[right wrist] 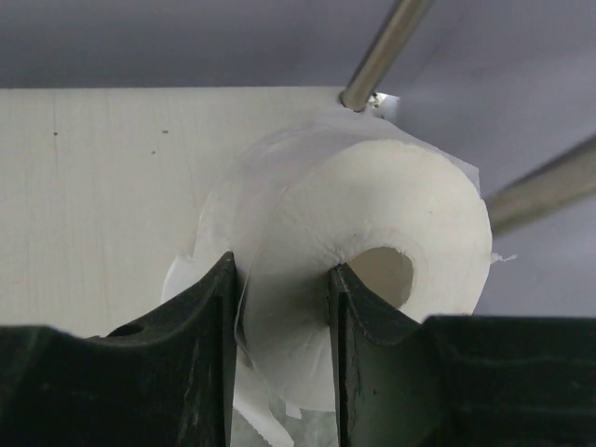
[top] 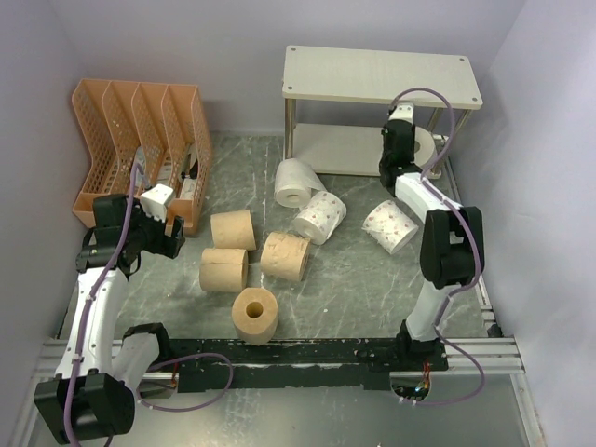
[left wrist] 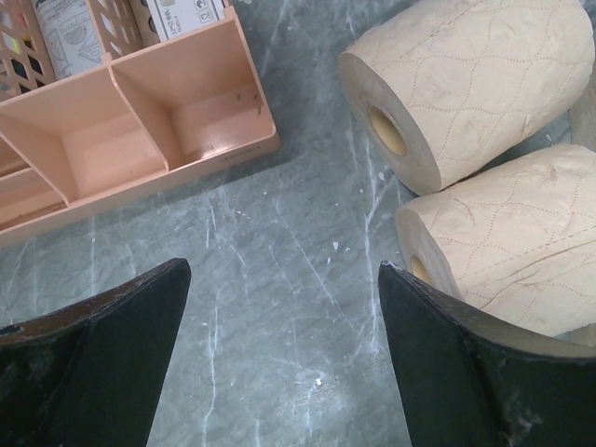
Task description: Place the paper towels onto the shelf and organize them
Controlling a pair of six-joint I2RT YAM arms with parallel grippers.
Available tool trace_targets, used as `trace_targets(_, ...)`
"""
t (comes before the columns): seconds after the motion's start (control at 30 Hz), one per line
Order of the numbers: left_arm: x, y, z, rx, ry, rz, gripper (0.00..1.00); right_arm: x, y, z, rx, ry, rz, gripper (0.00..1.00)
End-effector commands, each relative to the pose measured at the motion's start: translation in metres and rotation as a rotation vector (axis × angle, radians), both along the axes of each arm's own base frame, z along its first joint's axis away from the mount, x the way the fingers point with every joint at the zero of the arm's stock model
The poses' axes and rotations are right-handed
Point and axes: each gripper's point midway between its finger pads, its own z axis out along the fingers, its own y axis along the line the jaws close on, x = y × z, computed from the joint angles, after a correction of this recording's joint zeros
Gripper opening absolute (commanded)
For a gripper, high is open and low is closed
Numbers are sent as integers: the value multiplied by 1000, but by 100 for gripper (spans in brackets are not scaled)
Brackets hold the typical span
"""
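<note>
My right gripper (top: 407,142) (right wrist: 279,270) is shut on the wall of a white paper towel roll (top: 426,146) (right wrist: 372,209), with one finger inside the hollow core. The roll is at the right end of the shelf's lower board (top: 335,149) (right wrist: 102,186), next to a silver leg (right wrist: 384,45). On the table lie a white roll (top: 296,182), two speckled ones (top: 320,217) (top: 391,226) and several tan rolls (top: 233,229) (top: 285,256). Over bare table left of the tan rolls (left wrist: 475,84) (left wrist: 521,251), my left gripper (top: 173,235) (left wrist: 284,270) hangs open and holds nothing.
An orange slotted file organizer (top: 140,140) (left wrist: 140,130) stands at the back left, just beyond my left gripper. The shelf's top board (top: 372,74) is bare. A tan roll (top: 254,316) stands on end near the front rail (top: 307,352).
</note>
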Motion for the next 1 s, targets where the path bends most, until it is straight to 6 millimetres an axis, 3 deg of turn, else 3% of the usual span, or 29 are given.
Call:
trace_targets(0.0, 4, 3, 5, 5, -14, 6, 94, 32, 3, 34, -35, -117, 33, 1)
trace_targets(0.03, 4, 3, 5, 4, -14, 7, 94, 35, 3, 32, -42, -114, 32, 8)
trace_targets(0.13, 4, 4, 4, 5, -9, 12, 94, 37, -8, 28, -24, -123, -11, 39)
trace_targets(0.3, 5, 4, 2, 5, -3, 17, 94, 35, -21, 29, 9, -142, -44, 50)
trace_targets(0.33, 5, 5, 2, 5, -2, 18, 94, 34, -23, 31, 6, -146, -51, 60)
trace_targets(0.4, 6, 5, 1, 4, 7, 18, 94, 30, -27, 39, 3, -170, -71, 99)
trace_targets(0.53, 7, 5, -2, 3, 20, 18, 94, 19, -34, 57, -2, -236, -110, 100)
trace_targets(0.63, 7, 5, -2, 4, 19, 18, 94, -1, -40, 80, -1, -323, -170, 100)
trace_targets(0.7, 6, 6, -1, 8, 14, 18, 94, -27, -38, 103, 35, -404, -221, 100)
trace_targets(0.8, 5, 6, 0, 13, 9, 21, 94, -80, -6, 130, 146, -515, -183, 100)
trace_targets(0.87, 5, 6, 1, 12, 3, 20, 94, -114, 14, 120, 279, -509, -153, 100)
trace_targets(0.97, 4, 5, 1, 10, 5, 14, 94, -157, 32, 59, 593, -392, -144, 100)
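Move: The right hand still holds a white paper towel roll by the wall at its near-left side. Its place on the right end of the lower shelf is about 3 cm ahead, 2 cm to the right and 7 cm below. The shelf's front right post stands about 8 cm to the right, roughly level fore and aft; the floral roll lies about 22 cm back, 9 cm left and 15 cm below. From the left hand the place is some 30 cm ahead, 66 cm right and 4 cm lower. Forward and down by only about 2 cm each, the right hand eases the held roll to its place on the lower shelf, then opens fully to let go, edging slightly right. With the fingers wide it draws quickly back and up, some 13 cm each way, clear of the shelf, the fingers tilting upward about 25 degrees. ##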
